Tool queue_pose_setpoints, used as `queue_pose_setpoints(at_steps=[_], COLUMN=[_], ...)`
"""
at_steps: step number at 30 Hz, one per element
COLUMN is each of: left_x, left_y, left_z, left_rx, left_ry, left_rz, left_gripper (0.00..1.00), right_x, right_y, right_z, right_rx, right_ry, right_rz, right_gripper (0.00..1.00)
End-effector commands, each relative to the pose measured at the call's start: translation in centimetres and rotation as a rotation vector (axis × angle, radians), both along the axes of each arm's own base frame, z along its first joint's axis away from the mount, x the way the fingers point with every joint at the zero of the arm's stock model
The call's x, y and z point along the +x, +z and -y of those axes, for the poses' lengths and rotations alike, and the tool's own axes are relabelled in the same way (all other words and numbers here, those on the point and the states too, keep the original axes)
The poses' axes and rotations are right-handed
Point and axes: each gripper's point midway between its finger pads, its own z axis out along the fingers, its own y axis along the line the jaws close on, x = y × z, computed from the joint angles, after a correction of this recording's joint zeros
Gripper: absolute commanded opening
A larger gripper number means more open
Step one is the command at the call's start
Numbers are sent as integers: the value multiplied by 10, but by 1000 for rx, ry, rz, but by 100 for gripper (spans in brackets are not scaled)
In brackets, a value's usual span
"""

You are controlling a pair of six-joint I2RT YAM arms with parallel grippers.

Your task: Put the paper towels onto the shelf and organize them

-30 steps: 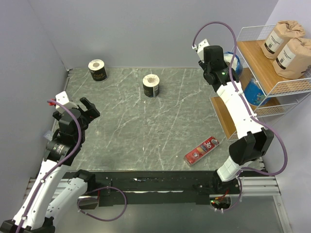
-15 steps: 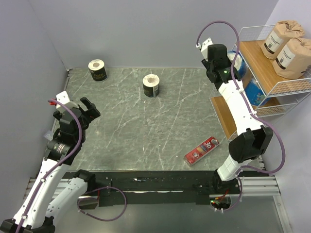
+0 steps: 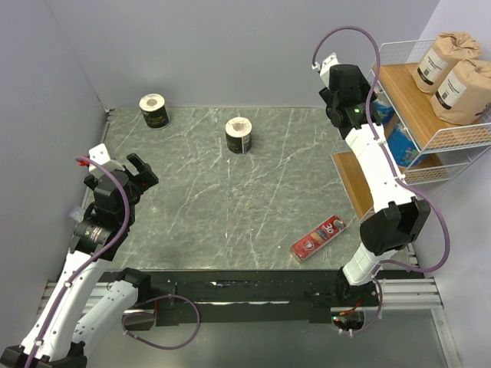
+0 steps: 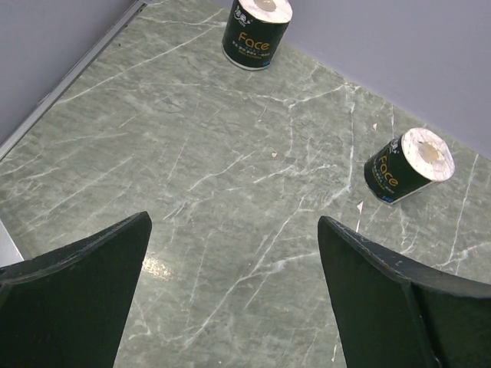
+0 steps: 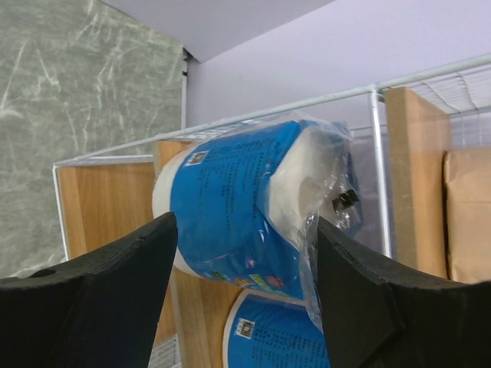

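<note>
Two black paper towels with white tops stand at the back of the table (image 3: 156,110) (image 3: 239,135), also seen from the left wrist (image 4: 257,31) (image 4: 409,165). Two brown paper bags (image 3: 441,57) (image 3: 460,92) sit on the top tier of the shelf (image 3: 414,107). A blue paper towel (image 5: 238,207) lies tilted on the middle tier, leaning over a second blue one (image 5: 276,337). My right gripper (image 5: 245,221) is open, its fingers on either side of the upper blue roll. My left gripper (image 4: 234,284) hangs open and empty above the table's left part.
A flat red box (image 3: 318,238) lies on the table near the right arm's base. The shelf's white wire frame (image 5: 376,138) rises just beyond the right fingers. Grey walls close the table at the back and left.
The right gripper has pushed farther into the shelf with the blue roll and its jaws have spread wider. The left arm has not moved.
</note>
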Motion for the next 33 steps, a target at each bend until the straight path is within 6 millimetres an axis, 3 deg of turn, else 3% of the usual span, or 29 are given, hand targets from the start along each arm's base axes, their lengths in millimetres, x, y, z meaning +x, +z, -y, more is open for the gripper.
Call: queue_pose_setpoints(at_steps=[1,15,21,29,33], left_x=[0,0,0,0,0], left_y=[7,7,8,8,9], left_z=[3,4,4,5,6], left_rx=[0,-2,-3,-4,-5], left_ry=[-23,-27,-29,-38,-40], left_rz=[30,32,36,37,40], left_gripper=[96,96,97,96,97], right_x=[-7,-16,-4,7,9], right_y=[45,63,40,3,-8], right_z=[4,-32,-43,-28,-16], right_rx=[4,-56,-70,-69,-67], right_ry=[-33,23,62,24,-11], right_rz=[125,179,138,68,45], right_gripper=[75,75,60,45,43])
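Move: Just set loose on the middle shelf, the blue paper towel roll lies some 5 cm to the right of the right hand, barely 1 cm ahead and about 6 cm lower. The other blue roll sits about 13 cm right and 8 cm back, some 7 cm below the hand; the farther brown bag is about 15 cm right, 3 cm ahead and 6 cm above. From the left hand the loose roll is roughly 56 cm right and 19 cm ahead, slightly higher. Leftward and up first, the right hand backs off the blue roll by about 4.5 cm, its already open fingers leaving the clear wrapping. Then it sinks some 3 cm while the fingers draw together to roughly half open, and finally eases a little over 1 cm back right towards the roll, at about its starting height. ##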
